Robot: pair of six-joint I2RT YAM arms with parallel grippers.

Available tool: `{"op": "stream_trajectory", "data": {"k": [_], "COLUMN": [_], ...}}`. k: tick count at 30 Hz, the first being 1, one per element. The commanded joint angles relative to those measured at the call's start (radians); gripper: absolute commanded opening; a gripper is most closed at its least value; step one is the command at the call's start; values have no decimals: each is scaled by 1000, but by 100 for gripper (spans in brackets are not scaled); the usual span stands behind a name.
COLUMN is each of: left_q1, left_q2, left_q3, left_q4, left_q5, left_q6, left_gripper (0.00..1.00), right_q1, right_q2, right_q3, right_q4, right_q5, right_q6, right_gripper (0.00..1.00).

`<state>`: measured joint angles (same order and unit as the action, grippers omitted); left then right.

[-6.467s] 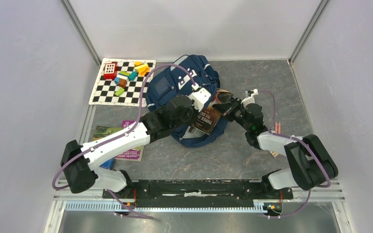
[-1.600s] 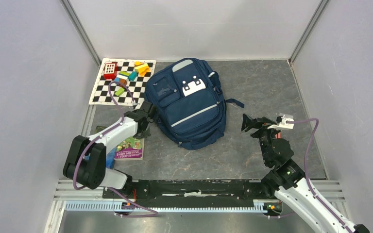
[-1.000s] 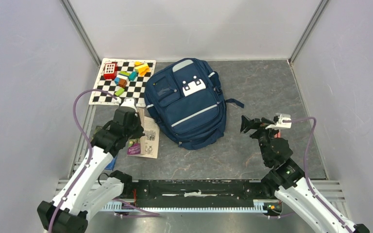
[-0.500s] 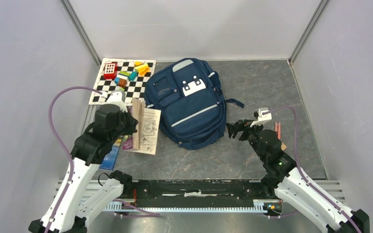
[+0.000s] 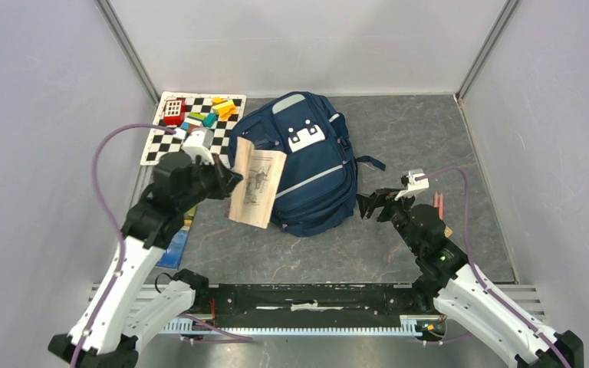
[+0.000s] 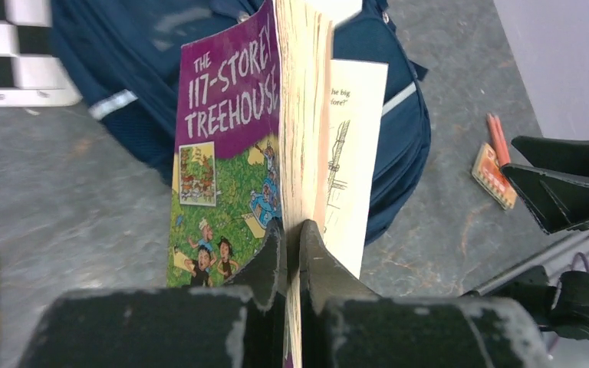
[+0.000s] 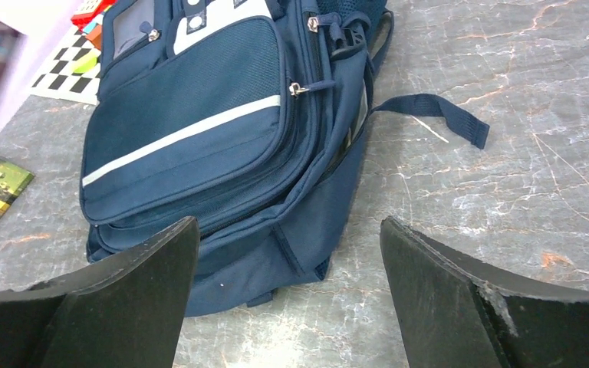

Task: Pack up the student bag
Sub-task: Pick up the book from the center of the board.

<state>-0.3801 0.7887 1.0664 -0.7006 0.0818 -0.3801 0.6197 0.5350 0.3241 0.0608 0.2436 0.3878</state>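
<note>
The student bag [image 5: 307, 165], navy blue with grey stripes and a white buckle patch, lies flat at the table's middle, its flap shut but not zipped. My left gripper [image 5: 226, 182] is shut on a paperback [image 5: 255, 186] with a purple and green cover reading "The 117-Storey Treehouse" [image 6: 226, 153]. The book hangs in the air over the bag's left edge with its pages fanned. My right gripper [image 5: 368, 205] stands open just right of the bag's lower corner, nothing between its fingers [image 7: 130, 307].
A checkered mat [image 5: 192, 130] with coloured blocks lies at the back left. Another book [image 5: 176, 238] lies on the floor under the left arm. Pencils and a small orange card [image 5: 439, 211] lie right of the right gripper. A loose strap [image 7: 437, 111] trails from the bag.
The left arm has lifted the paperback off the floor and swung it right, over the bag's left edge. The right gripper moved left toward the bag, then held still.
</note>
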Motion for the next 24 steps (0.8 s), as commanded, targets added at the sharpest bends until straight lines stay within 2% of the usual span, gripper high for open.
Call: {"op": "stream_trajectory", "data": {"k": [1, 5, 11, 19, 24], "left_q1": [-5, -37, -140, -146, -147], "left_q2": [73, 174, 295, 334, 364], "left_q3": [-169, -278, -337, -414, -443], "left_q4": [389, 582, 725, 795, 829], "left_q5": [195, 220, 182, 168, 180], "left_q6": [-166, -239, -282, -297, -303], "left_gripper": [2, 2, 2, 2, 2], "right_q1": [1, 2, 19, 114, 184], "right_q2": [7, 31, 121, 322, 501], "right_q3": [6, -14, -60, -28, 41], "right_q4": [75, 133, 289, 462, 601], "right_q5": [-37, -102, -202, -241, -347], "right_q6": [38, 84, 170, 190, 177], "right_gripper": [91, 90, 92, 95, 97]}}
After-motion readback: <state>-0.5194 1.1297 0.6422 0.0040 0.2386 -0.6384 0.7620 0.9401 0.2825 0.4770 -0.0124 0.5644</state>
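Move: Left of the bag, the left hand already holds the treehouse book high up; the bag's middle lies about 13 cm ahead, 15 cm to its right and 23 cm below. The chessboard sits some 27 cm ahead and 16 cm left, the blue book about 6 cm back and 21 cm left, both roughly 28 cm lower. From the open, empty right hand the bag's middle is some 13 cm ahead, 18 cm left and 12 cm down. Keeping its pinch on the book's edge, the left hand swoops down about 14 cm and right about 10 cm, edging forward, towards the near left part of the bag; its wrist tips down and rolls right side down, and it slows sharply halfway. The right hand, fingers still wide open, swings left about 10 cm towards the bag's near end, sinking late and turning some 20 degrees counter-clockwise. ##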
